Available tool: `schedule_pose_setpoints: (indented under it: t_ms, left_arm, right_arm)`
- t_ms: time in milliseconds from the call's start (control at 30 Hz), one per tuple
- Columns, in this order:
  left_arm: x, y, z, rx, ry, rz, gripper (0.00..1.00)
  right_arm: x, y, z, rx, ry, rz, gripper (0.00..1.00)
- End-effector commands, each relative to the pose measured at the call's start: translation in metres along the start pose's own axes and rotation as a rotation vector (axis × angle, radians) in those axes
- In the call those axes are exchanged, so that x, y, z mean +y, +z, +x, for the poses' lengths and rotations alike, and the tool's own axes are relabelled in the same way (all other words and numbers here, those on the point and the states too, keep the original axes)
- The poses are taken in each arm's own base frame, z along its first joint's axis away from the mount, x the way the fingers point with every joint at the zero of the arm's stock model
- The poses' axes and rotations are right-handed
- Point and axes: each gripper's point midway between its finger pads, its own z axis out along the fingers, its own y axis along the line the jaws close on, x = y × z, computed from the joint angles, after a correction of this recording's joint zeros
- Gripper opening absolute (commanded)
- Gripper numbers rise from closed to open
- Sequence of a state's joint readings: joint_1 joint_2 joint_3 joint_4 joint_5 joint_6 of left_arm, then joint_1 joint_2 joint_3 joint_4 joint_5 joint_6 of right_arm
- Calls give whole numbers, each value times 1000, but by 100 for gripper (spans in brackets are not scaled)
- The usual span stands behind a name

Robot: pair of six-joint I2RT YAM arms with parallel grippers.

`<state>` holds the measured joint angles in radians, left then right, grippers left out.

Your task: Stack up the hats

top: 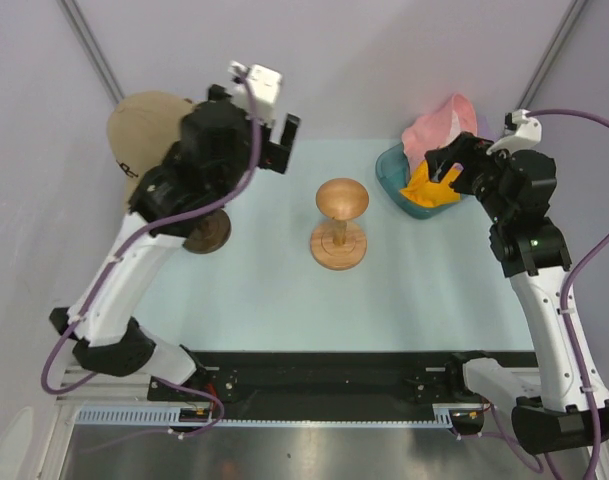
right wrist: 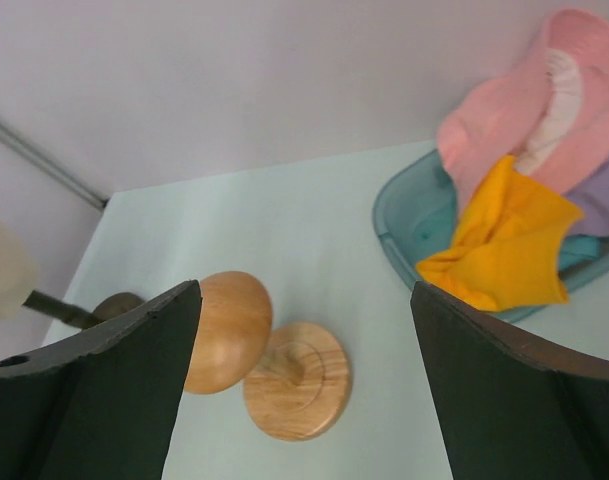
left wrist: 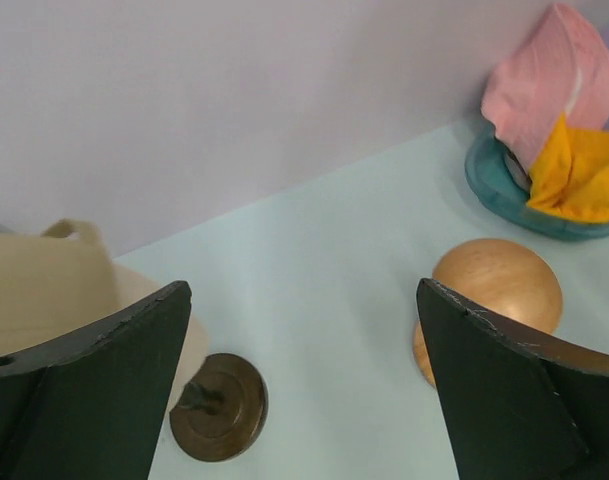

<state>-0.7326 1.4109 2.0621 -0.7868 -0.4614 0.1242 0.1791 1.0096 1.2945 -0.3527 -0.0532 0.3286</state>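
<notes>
A beige-taupe hat [top: 144,130] sits on a dark wooden stand [top: 206,232] at the far left, and it also shows in the left wrist view [left wrist: 44,290]. A pink hat [top: 439,125], a yellow-orange hat [top: 431,183] and a lilac hat [right wrist: 604,195] lie piled in a teal tub [top: 394,180] at the far right. My left gripper [top: 287,145] hangs open and empty between the two stands [left wrist: 304,380]. Above the tub's near side my right gripper [top: 446,170] stands open with nothing between its fingers [right wrist: 304,380].
A light wooden mushroom-shaped stand [top: 341,200] with a round base [top: 337,245] stands bare at the table's middle. The dark stand's base [left wrist: 219,407] lies below the left gripper. Grey walls close the back and sides.
</notes>
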Motion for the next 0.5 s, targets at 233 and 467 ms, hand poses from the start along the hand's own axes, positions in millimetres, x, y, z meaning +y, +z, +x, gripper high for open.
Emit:
schedule_pose_setpoints:
  t_ms: [233, 467]
  left_arm:
    - [-111, 46, 86, 189, 5, 136, 100]
    - [-149, 47, 141, 261, -161, 261, 100]
  right_arm:
    - [-92, -8, 5, 94, 50, 303, 93]
    - [-119, 10, 68, 249, 156, 359, 91]
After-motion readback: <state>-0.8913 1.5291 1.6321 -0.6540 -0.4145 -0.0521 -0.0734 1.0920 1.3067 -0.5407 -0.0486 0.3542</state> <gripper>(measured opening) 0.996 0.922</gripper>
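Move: The pink hat in the basin lies about 27 cm ahead of the right hand, 7 cm to its right and 27 cm lower; the orange hat is roughly 9 cm nearer than it and 4 cm to its left. From the left hand, the wooden stand's dome is some 6 cm ahead, 15 cm right and 28 cm below, while the tan cap sits about 3 cm ahead, 18 cm left and 12 cm lower. Towards the wooden stand's dome comes the empty left hand, leaving the capped head: down nearly 20 cm and 11 cm right, its fingers tipping some 20 degrees downward. In front of the basin the right hand swings right, then sinks, tipping down and turning clockwise to face the hats. Both grippers stay open and touch nothing. ##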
